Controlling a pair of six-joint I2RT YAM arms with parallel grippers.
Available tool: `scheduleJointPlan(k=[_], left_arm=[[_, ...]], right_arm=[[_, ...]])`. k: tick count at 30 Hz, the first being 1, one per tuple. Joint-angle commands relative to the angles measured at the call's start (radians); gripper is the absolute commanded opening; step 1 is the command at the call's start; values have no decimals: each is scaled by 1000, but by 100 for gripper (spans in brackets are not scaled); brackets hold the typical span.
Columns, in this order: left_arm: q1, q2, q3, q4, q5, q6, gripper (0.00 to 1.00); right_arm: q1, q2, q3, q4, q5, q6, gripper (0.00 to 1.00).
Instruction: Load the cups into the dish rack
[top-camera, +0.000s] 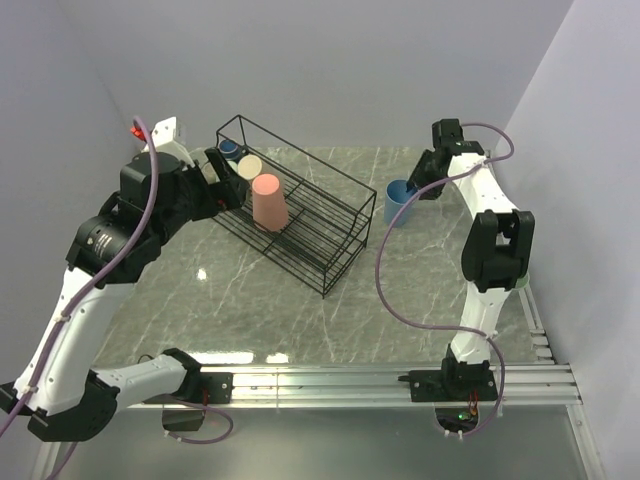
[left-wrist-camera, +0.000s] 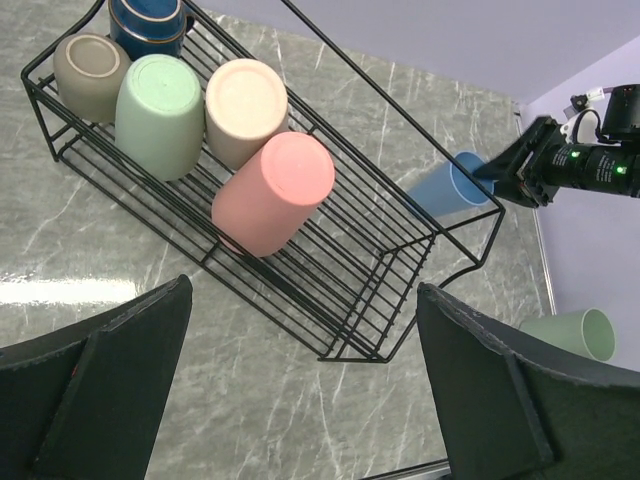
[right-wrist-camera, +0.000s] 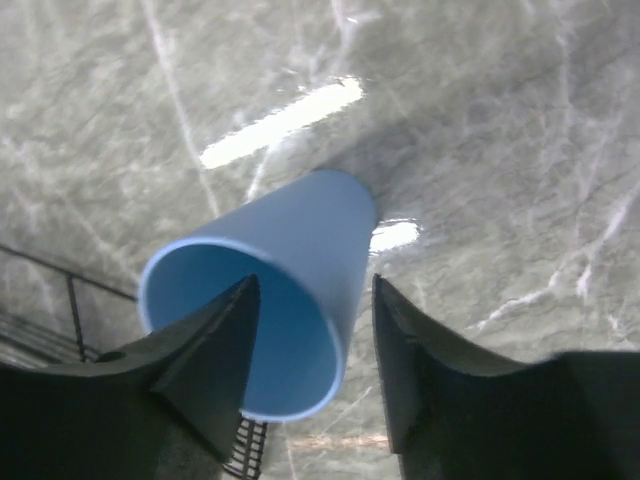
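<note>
The black wire dish rack (top-camera: 345, 190) runs diagonally across the marble table. In it, bottoms up, sit a pink cup (left-wrist-camera: 272, 193), a beige cup (left-wrist-camera: 243, 108), a pale-green cup (left-wrist-camera: 158, 113), a tan cup (left-wrist-camera: 90, 72) and a navy mug (left-wrist-camera: 150, 20). A blue cup (top-camera: 398, 200) leans on the table just right of the rack. My right gripper (right-wrist-camera: 315, 290) straddles its rim, one finger inside and one outside, with a gap still showing at the outer finger. My left gripper (left-wrist-camera: 305, 300) hovers wide open and empty above the rack's left end.
Another pale-green cup (left-wrist-camera: 570, 335) stands upright on the table near the right wall. The right half of the rack (left-wrist-camera: 400, 260) holds nothing. Side walls close in on both sides, and a metal rail (top-camera: 340, 380) runs along the near edge.
</note>
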Motion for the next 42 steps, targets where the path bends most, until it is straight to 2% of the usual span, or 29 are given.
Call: scheduleJointPlan(k=[1, 3, 5, 6, 7, 12, 16, 23, 27, 29, 34, 37, 41, 42], left_arm=[[-4, 11, 25, 7, -1, -8, 99], [-4, 24, 28, 7, 3, -5, 100], [-4, 30, 19, 19, 13, -2, 99], [-4, 35, 15, 25, 16, 2, 99], [-4, 37, 10, 33, 29, 5, 99], [-2, 90, 53, 34, 60, 32, 99], [-1, 138, 91, 34, 98, 49, 100], [12, 156, 105, 134, 236, 23, 99], [15, 190, 133, 163, 301, 29, 99], [13, 201, 130, 212, 351, 20, 99], [15, 193, 42, 411, 584, -53, 99], [15, 199, -30, 527, 710, -104, 99], [18, 173, -143, 704, 809, -185, 99], [21, 166, -193, 790, 830, -208, 99]], right_arm=[[-6, 24, 35, -35, 64, -14, 43], [-6, 19, 7, -9, 47, -10, 35], [-5, 10, -16, -1, 46, -7, 21], [-3, 9, -17, -1, 44, -7, 6], [-3, 7, -14, -9, 47, -8, 0], [-6, -28, 16, -41, 73, -23, 0], [-11, -131, 70, -113, 129, -19, 0], [-11, -389, 38, -175, 78, 19, 0], [-11, -529, 30, -210, -14, 41, 0], [-11, -573, 27, -228, -40, 53, 0], [-15, -723, -4, -200, -152, 95, 0], [-28, -787, -53, -160, -264, 150, 0], [-34, -841, -128, -72, -455, 245, 0], [-34, -866, -181, -42, -491, 266, 0]])
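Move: The blue cup stands at the right hand, whose tips straddle its right rim: its middle is about 4 cm left, 1 cm back and 6 cm below. The rack's near end lies some 13 cm left and 11 cm back; the green cup, about 22 cm right and 21 cm back. From the empty left hand the blue cup is roughly 37 cm right, 20 cm ahead and 33 cm below, the racked salmon cup 6 cm right, 19 cm ahead, 25 cm below. Down barely 2 cm, the right hand shuts its fingers to pinch the blue cup's rim wall, one finger inside, then sweeps it up nearly 30 cm from its lowest point while drawing back 19 cm, fingertips tilting up about 30 degrees. The left, still wide open, dips slightly forward, then swings right towards the raised cup, 14 cm in all, turning clockwise. ##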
